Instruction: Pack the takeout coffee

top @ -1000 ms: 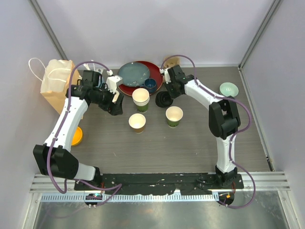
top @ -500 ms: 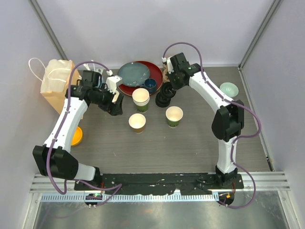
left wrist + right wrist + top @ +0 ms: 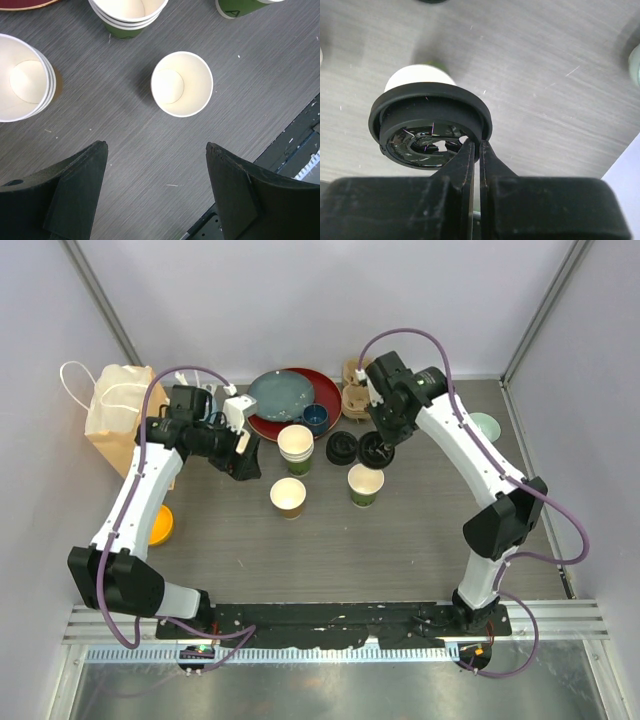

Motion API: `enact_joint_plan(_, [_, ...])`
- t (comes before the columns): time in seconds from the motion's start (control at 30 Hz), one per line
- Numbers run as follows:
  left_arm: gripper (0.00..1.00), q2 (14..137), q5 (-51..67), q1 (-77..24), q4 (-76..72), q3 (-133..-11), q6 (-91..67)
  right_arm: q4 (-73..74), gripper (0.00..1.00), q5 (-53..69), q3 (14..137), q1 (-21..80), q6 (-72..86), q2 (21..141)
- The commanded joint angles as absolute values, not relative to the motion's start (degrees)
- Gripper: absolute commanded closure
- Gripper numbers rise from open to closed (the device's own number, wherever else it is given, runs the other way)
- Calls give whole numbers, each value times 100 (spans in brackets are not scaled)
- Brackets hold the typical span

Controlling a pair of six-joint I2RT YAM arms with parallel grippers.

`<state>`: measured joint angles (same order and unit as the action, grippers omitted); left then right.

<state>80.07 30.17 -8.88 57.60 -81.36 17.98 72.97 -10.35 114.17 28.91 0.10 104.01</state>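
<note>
A green-sided paper cup (image 3: 365, 485) stands open in the middle of the table, with a brown-sided cup (image 3: 288, 497) to its left. My right gripper (image 3: 379, 447) is shut on the rim of a black lid (image 3: 375, 453) and holds it just behind and above the green cup. In the right wrist view the fingers (image 3: 470, 160) pinch the lid (image 3: 430, 122) at its edge, and the green cup's white rim (image 3: 417, 77) shows past it. My left gripper (image 3: 156, 147) hangs open and empty above the table, near the brown-sided cup (image 3: 182, 84).
A black lid stack (image 3: 343, 448) and a nested cup stack (image 3: 296, 445) sit behind the cups. Another cup stack (image 3: 22, 77) is under my left wrist. Plates (image 3: 285, 395), a blue cup (image 3: 316, 418), a paper bag (image 3: 118, 415) and a pale green bowl (image 3: 480, 425) lie further out.
My right arm has swung right from the black lid stack, carrying one lid to a spot over the green-sided cup. The left arm has stayed still.
</note>
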Motion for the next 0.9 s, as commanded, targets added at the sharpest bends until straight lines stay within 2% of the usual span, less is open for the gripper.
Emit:
enact_joint_plan(0.0, [16,7770,3287,-888,5775,-8253,1714,7936,99,-958,11162,3137,114,10379])
enact_joint_plan(0.47, [16,7638,3234,-888,5809,-8218,1767,8121,99,-1090,11663,3278,-141,11443])
enact_joint_plan(0.87, [16,7646,3155,-888,5801,-8218,1802,8112,99,-994,11549,3296,-202,11593])
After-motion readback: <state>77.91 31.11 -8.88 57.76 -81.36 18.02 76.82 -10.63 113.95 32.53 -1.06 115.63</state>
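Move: My right hand holds a black lid pinched by its edge; the green cup it is for stands about 5 cm back and 5 cm to the left, its middle some 13 cm below. The remaining lid on the table lies about 12 cm beyond that cup and 4 cm farther left, the brown cup some 18 cm to the cup's left and 2 cm nearer me. From my left hand the green cup is roughly 26 cm to the right, level ahead, 12 cm lower. I bring the lid down about 8 cm over the green cup with my right hand, first drawing back some 2.5 cm, then easing left about 2 cm and slightly forward again as I sink. The wrist tips about 15 degrees, fingers steeper and left side lower, and I slow to a stop with the lid at the rim, still pinching its edge. ##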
